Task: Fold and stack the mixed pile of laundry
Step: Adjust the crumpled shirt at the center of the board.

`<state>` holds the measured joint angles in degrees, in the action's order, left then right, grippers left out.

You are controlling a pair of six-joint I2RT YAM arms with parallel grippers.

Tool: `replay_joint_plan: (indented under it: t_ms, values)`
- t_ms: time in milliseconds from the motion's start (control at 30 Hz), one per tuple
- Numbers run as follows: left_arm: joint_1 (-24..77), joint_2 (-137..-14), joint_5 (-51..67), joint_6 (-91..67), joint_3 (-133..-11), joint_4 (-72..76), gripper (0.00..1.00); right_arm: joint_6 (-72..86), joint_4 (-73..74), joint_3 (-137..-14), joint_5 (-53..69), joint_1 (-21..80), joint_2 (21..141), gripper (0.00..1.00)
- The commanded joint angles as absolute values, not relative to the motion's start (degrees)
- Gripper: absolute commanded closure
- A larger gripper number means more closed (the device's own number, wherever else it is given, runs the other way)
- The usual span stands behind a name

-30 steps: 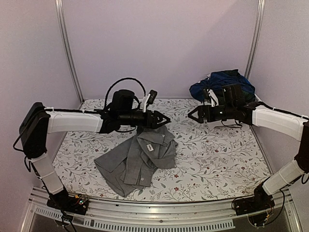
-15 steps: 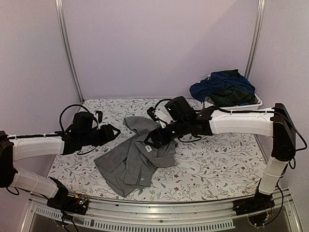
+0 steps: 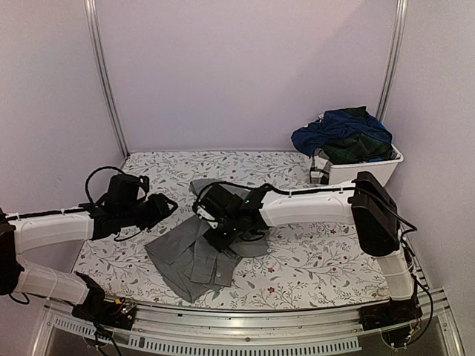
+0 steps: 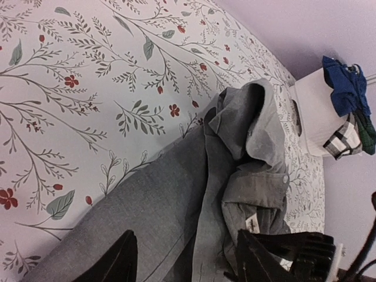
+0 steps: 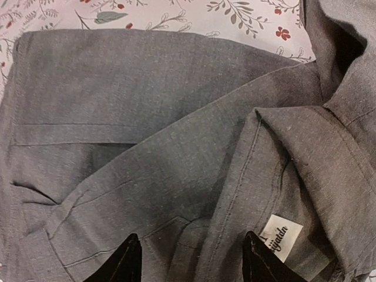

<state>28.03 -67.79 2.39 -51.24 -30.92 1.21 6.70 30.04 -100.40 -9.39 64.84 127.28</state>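
A crumpled grey shirt (image 3: 189, 256) lies on the floral table cloth (image 3: 326, 245), collar toward the back. My right gripper (image 3: 221, 236) reaches across from the right and hovers low over the shirt's middle. In the right wrist view it (image 5: 191, 258) stands open over grey fabric (image 5: 147, 117), next to a white label (image 5: 281, 238). My left gripper (image 3: 168, 205) is open at the shirt's left edge. From the left wrist camera it (image 4: 188, 261) frames the grey cloth (image 4: 170, 200). A navy garment (image 3: 338, 126) and a dark plaid one (image 3: 356, 148) are heaped in the bin.
The white plastic bin (image 3: 371, 169) stands at the back right corner, also seen in the left wrist view as a bin (image 4: 314, 111) holding blue cloth (image 4: 343, 82). Pale lavender walls and metal posts close in the table on three sides.
My right arm swung from beside the bin leftward and down onto the grey shirt, its jaws narrowing. My left arm drew back from the shirt's collar to the left edge.
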Motion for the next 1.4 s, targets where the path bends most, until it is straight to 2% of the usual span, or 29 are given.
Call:
replay_joint_plan:
  t_ms: [0, 67, 100, 133, 300, 500, 600, 900, 1000, 1067, 1100, 1133, 1167, 1367]
  values:
    - [27.3, -67.0, 2.1, -51.2, -30.3, 0.2, 0.43, 6.7, 34.6, -104.1, -18.6, 64.5, 130.0, 0.57]
    - [27.5, -67.3, 2.5, -50.6, -30.6, 0.2, 0.42, 6.7, 35.5, -104.6, -21.1, 64.5, 130.5, 0.82]
    - [27.5, -67.5, 2.6, -50.2, -30.6, -0.8, 0.42, 6.8, 36.0, -104.6, -22.1, 64.4, 130.3, 0.98]
    - [27.6, -67.5, 2.8, -49.8, -30.6, -1.7, 0.42, 7.1, 35.9, -104.1, -22.5, 64.4, 129.1, 1.0]
    - [29.8, -67.9, 3.8, -47.0, -30.3, -0.9, 0.43, 8.7, 29.1, -93.7, -17.8, 61.4, 117.0, 1.0]
    - [35.3, -71.2, 4.8, -43.3, -31.3, 3.1, 0.43, 12.4, 17.3, -75.1, -5.3, 52.4, 98.7, 1.0]
    - [36.8, -74.8, 5.5, -43.0, -32.2, 4.8, 0.44, 13.9, 13.9, -69.4, 2.1, 47.4, 93.5, 1.0]
    - [39.7, -87.3, 8.3, -43.4, -36.7, 9.8, 0.43, 16.2, 11.1, -64.7, 7.4, 42.6, 90.6, 1.0]
    - [40.4, -90.1, 10.6, -43.2, -37.5, 12.0, 0.52, 16.4, 11.1, -64.4, 6.8, 42.1, 90.2, 1.0]
    - [40.8, -91.1, 12.5, -43.2, -37.7, 13.7, 0.62, 16.5, 11.1, -64.3, 6.6, 41.6, 89.5, 1.0]
    - [40.8, -91.4, 12.8, -43.1, -37.8, 14.2, 0.7, 16.5, 11.1, -64.3, 6.7, 41.2, 89.2, 1.0]
    - [40.8, -91.3, 12.7, -43.1, -37.9, 14.2, 0.88, 16.4, 11.1, -64.3, 6.8, 41.1, 88.8, 1.0]
    - [40.7, -90.7, 12.2, -43.0, -38.0, 13.7, 1.0, 16.3, 11.2, -64.4, 6.9, 41.1, 88.2, 1.0]
    - [39.2, -76.5, 0.5, -42.3, -38.1, 5.4, 1.0, 16.1, 12.2, -64.0, 11.3, 41.0, 85.2, 1.0]
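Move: Just below the right hand's half-closed fingers, about 2 cm ahead, 2 cm right and 2 cm down, lies the shirt fold to pinch. The shirt label is some 4 cm ahead and 2 cm right of this hand, and the far flap about 14 cm ahead and 1 cm left. From the left hand, the shirt front's edge is about 11 cm right, 3 cm back and 8 cm down; the shirt's near-left corner is roughly 5 cm back and 4 cm left. Pinching the fold beside the label with a slight dip forward, the right hand shuts and carries the cloth about 15 cm right and 13 cm up, with some forward travel, its left side rolling up some 25 degrees, then holds there. The left hand swings right and sinks 7 cm onto the shirt front, turning clockwise about 20 degrees, closes on the edge and starts up a little. ##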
